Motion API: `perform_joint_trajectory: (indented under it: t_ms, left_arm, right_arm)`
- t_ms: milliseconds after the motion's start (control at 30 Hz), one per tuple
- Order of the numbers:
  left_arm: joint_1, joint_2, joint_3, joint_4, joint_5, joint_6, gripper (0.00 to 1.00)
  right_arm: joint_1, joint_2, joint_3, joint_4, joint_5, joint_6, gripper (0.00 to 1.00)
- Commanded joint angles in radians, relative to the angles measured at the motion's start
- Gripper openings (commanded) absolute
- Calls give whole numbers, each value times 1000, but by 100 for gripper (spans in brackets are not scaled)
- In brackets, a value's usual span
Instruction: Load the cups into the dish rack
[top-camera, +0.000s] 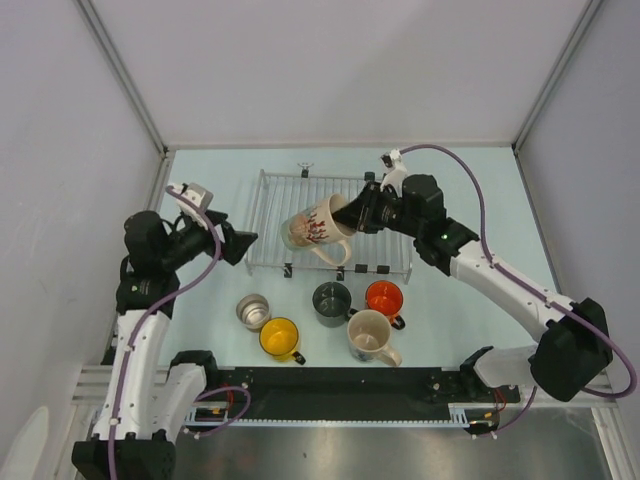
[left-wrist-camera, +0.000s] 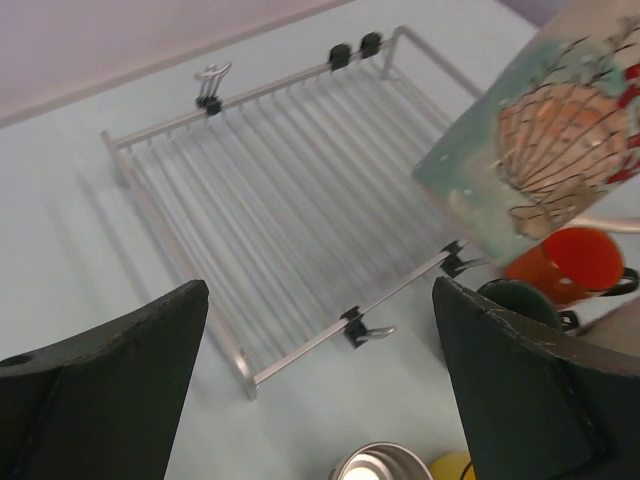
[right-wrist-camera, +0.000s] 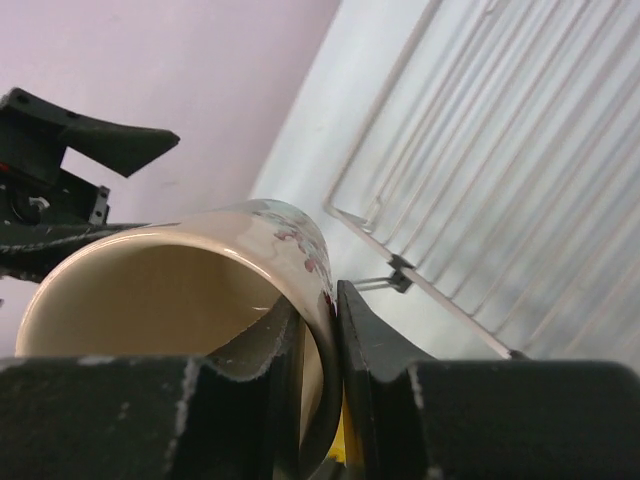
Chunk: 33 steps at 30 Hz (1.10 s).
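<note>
My right gripper (top-camera: 350, 216) is shut on the rim of a beige patterned mug (top-camera: 310, 230) and holds it tilted above the wire dish rack (top-camera: 275, 210). In the right wrist view one finger is inside the mug (right-wrist-camera: 190, 280) and one outside, gripper (right-wrist-camera: 322, 312). My left gripper (top-camera: 238, 246) is open and empty beside the rack's left front corner. In front of the rack stand the steel cup (top-camera: 253, 311), yellow cup (top-camera: 279, 338), dark grey mug (top-camera: 331, 301), orange-red mug (top-camera: 384, 299) and second beige mug (top-camera: 369, 336).
The rack (left-wrist-camera: 290, 200) holds no cups on its wires. The left wrist view shows the held mug (left-wrist-camera: 560, 150) at right, the orange-red mug (left-wrist-camera: 570, 262) and the steel cup (left-wrist-camera: 385, 465) below. White walls enclose the table.
</note>
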Motion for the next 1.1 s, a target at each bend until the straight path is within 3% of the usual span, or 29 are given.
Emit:
perform_joint_trajectory:
  t_ms: [0, 67, 133, 200, 433, 500, 567, 600, 633, 1067]
  left_arm:
    - [62, 91, 86, 88, 365, -123, 100]
    - [81, 136, 98, 137, 545, -244, 100]
    - [93, 205, 79, 284, 688, -353, 100]
    - [93, 243, 72, 370, 737, -434, 100]
    - [90, 334, 101, 389, 913, -479, 100]
    - [89, 339, 108, 354, 950, -458, 100]
    - [90, 343, 137, 258, 997, -319, 100]
    - [90, 363, 163, 8, 1072, -197, 100]
    - [92, 372, 210, -99, 1073, -34, 100]
    - [30, 377, 197, -135, 1071, 32, 100]
  right_arm:
    - [-19, -20, -27, 430, -193, 252, 0]
    - [-19, -5, -46, 528, -213, 310, 0]
    - [-22, 21, -64, 629, -226, 354, 0]
    - [-24, 43, -73, 706, -238, 401, 0]
    - [-22, 121, -75, 836, -250, 469, 0]
    - [-22, 142, -77, 881, -256, 483, 0]
    - [-24, 175, -80, 918, -265, 510, 0]
    - [-25, 187, -83, 956, -267, 518, 0]
    - [-27, 196, -84, 974, -270, 536, 0]
    - [-15, 346, -73, 1169, -293, 641, 0]
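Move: The right hand, fingers closed on the rim of the patterned mug, holds it with its middle about 6 cm to the left and 1 cm back; the open left gripper lies some 20 cm left of the right hand and 4 cm back. The dish rack's middle is about 10 cm ahead, 3 cm left and 25 cm below, the grey cup 8 cm back, 2 cm left on the table. For the left hand, the patterned mug is about 14 cm right, 3 cm ahead, nearly level. Leftward by some 6 cm, the right hand carries the patterned mug towards the open left gripper, rising about 5 cm before sinking partway again and rolling about 30 degrees so the mug's base lifts, its rim grip kept. Meanwhile the left hand goes right and then back, swinging its wide-open fingers clockwise to face the mug's base, without closing. ##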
